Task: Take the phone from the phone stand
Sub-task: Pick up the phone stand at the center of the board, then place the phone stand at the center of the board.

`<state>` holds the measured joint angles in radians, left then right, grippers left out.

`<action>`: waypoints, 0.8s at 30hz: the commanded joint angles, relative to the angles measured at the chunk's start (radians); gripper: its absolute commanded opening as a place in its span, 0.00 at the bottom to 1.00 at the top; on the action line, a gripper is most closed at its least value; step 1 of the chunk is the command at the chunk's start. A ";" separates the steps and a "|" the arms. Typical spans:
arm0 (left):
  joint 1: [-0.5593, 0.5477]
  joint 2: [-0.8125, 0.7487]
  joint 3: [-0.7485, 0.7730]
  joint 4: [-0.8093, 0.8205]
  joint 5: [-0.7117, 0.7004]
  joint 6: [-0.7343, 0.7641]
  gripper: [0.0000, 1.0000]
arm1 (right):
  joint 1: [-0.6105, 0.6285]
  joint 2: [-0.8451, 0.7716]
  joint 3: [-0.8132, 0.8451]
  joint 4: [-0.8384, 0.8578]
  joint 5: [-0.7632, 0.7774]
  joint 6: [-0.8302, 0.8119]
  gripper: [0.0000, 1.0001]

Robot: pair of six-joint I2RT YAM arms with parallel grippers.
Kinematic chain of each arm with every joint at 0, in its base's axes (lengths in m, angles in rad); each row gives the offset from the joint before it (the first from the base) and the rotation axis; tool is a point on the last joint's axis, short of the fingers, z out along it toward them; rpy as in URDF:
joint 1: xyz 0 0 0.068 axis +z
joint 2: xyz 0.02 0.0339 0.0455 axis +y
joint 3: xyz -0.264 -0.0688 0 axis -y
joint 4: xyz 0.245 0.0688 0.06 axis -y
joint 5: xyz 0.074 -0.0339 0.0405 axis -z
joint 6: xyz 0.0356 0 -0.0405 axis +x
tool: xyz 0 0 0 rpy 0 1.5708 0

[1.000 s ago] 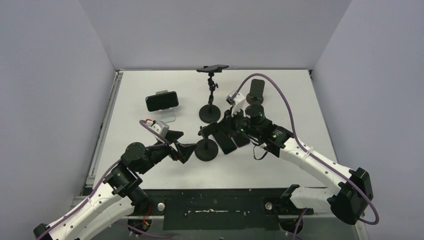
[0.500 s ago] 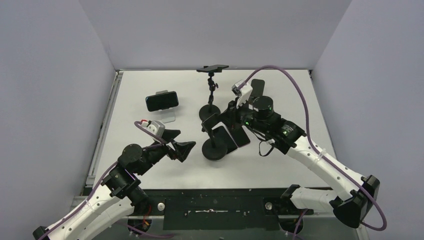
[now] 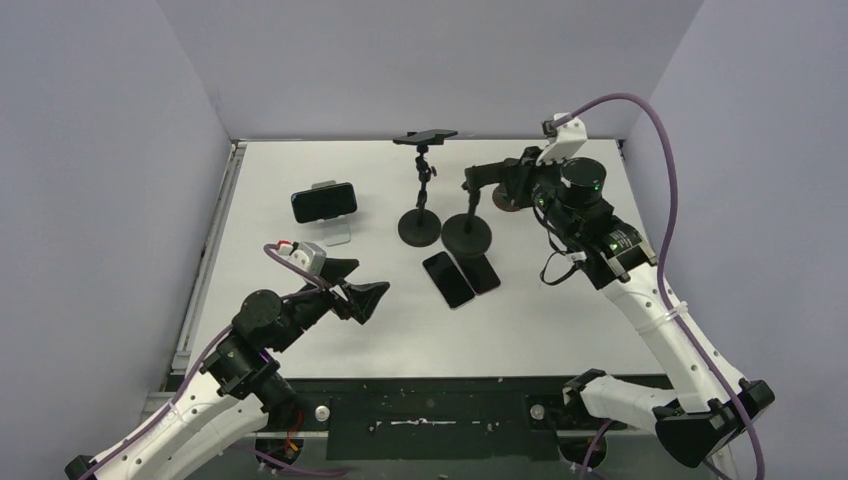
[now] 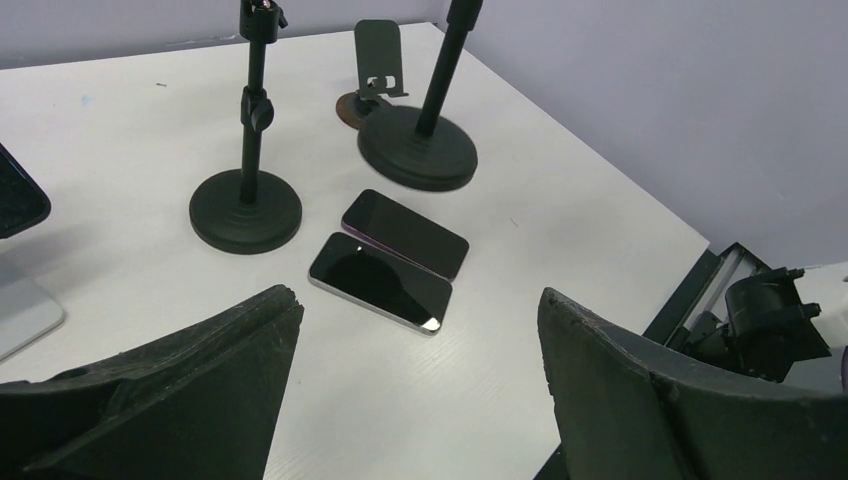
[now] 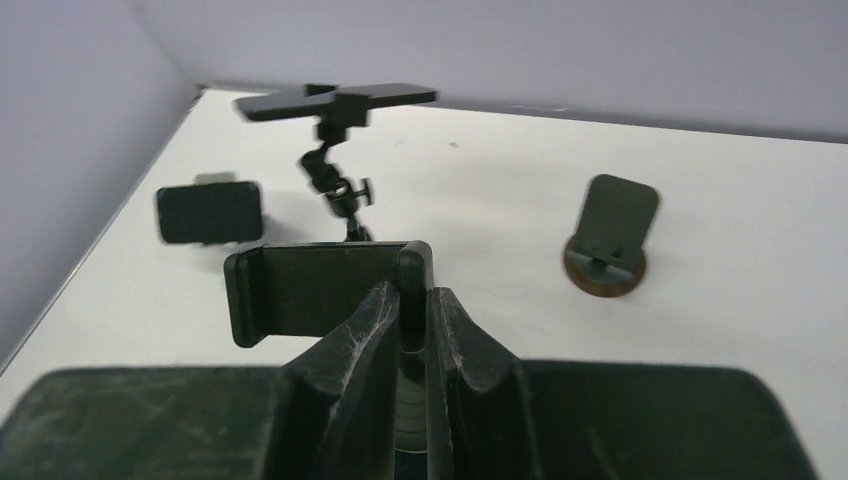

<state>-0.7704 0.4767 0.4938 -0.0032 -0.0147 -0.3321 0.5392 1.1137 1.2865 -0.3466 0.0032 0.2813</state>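
Note:
One black phone (image 3: 425, 137) lies clamped flat on top of a tall pole stand (image 3: 419, 226). Another phone (image 3: 324, 202) sits in a silver stand (image 3: 340, 236) at the left. My right gripper (image 3: 500, 177) is shut on the end of a second black pole stand's empty clamp (image 5: 320, 290). That stand hangs at the back right, base tilted well above the table. Two dark phones (image 3: 447, 279) (image 3: 480, 270) lie flat side by side mid-table. My left gripper (image 3: 358, 285) hovers open and empty to their left, with the phones (image 4: 380, 282) beyond its tips.
A small folding stand on a brown round base (image 5: 610, 235) is at the back right, behind the held stand. The tall stand's base (image 4: 245, 210) and the held stand's base (image 4: 418, 150) look close together from above. The table's right edge (image 4: 640, 215) and walls enclose the area.
My right arm carried the empty pole stand from near the table's middle up and back to the right, uncovering the two flat phones. The left arm has barely moved.

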 commanded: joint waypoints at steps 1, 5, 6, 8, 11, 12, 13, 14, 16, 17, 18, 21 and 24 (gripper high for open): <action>0.006 -0.016 0.006 0.035 -0.002 0.001 0.86 | -0.089 -0.025 0.052 0.158 0.135 0.039 0.00; 0.005 -0.022 0.006 0.036 0.008 -0.004 0.86 | -0.171 -0.017 0.044 0.197 0.219 0.046 0.00; 0.005 -0.023 0.006 0.037 0.011 -0.005 0.86 | -0.196 -0.015 0.039 0.208 0.233 0.052 0.00; 0.006 -0.028 0.007 0.036 0.013 -0.007 0.86 | -0.259 -0.003 0.031 0.234 0.232 0.063 0.00; 0.006 -0.035 0.008 0.037 0.015 -0.009 0.86 | -0.363 0.034 0.025 0.271 0.214 0.080 0.00; 0.006 -0.038 0.008 0.038 0.015 -0.010 0.86 | -0.382 0.044 0.022 0.283 0.212 0.081 0.00; 0.005 -0.042 0.007 0.039 0.015 -0.012 0.86 | -0.402 0.056 0.019 0.304 0.213 0.080 0.00; 0.006 -0.046 0.006 0.039 0.015 -0.013 0.86 | -0.416 0.067 0.014 0.324 0.213 0.074 0.00; 0.006 -0.051 0.005 0.039 0.015 -0.015 0.86 | -0.436 0.093 0.009 0.361 0.221 0.061 0.00; 0.006 -0.053 0.004 0.040 0.015 -0.015 0.86 | -0.445 0.109 0.011 0.376 0.219 0.054 0.00; 0.006 -0.053 0.003 0.041 0.015 -0.014 0.86 | -0.454 0.128 0.015 0.385 0.222 0.048 0.00; 0.006 -0.052 0.004 0.043 0.039 -0.015 0.86 | -0.480 0.174 0.008 0.425 0.223 0.036 0.00; 0.008 -0.050 0.005 0.040 0.036 -0.015 0.86 | -0.507 0.209 -0.028 0.511 0.200 0.022 0.00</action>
<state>-0.7704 0.4301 0.4938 -0.0025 0.0029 -0.3386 0.0597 1.3174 1.2694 -0.1211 0.2062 0.3103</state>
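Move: The right hand holds the black phone stand roughly 32 cm above the board; the free patch it is bound for lies some 18 cm ahead and 20 cm to its right. The wooden-based stand is about 22 cm ahead and 7 cm right, the tall stand 13 cm ahead and 19 cm left, the two phones level with the hand and 8 cm left. From the left hand that patch is about 30 cm ahead, 51 cm right and 22 cm below. Still pinching the phone stand by its holder, the right hand sweeps it about 20 cm to the right and 12 cm forward, carrying it off the phones and past the near side of the wooden-based stand, while turning some 40 degrees clockwise. It stays almost level at first, then the sideways run slows and it sinks about 4 cm towards the free far-right patch, fingers kept shut on the stand. ##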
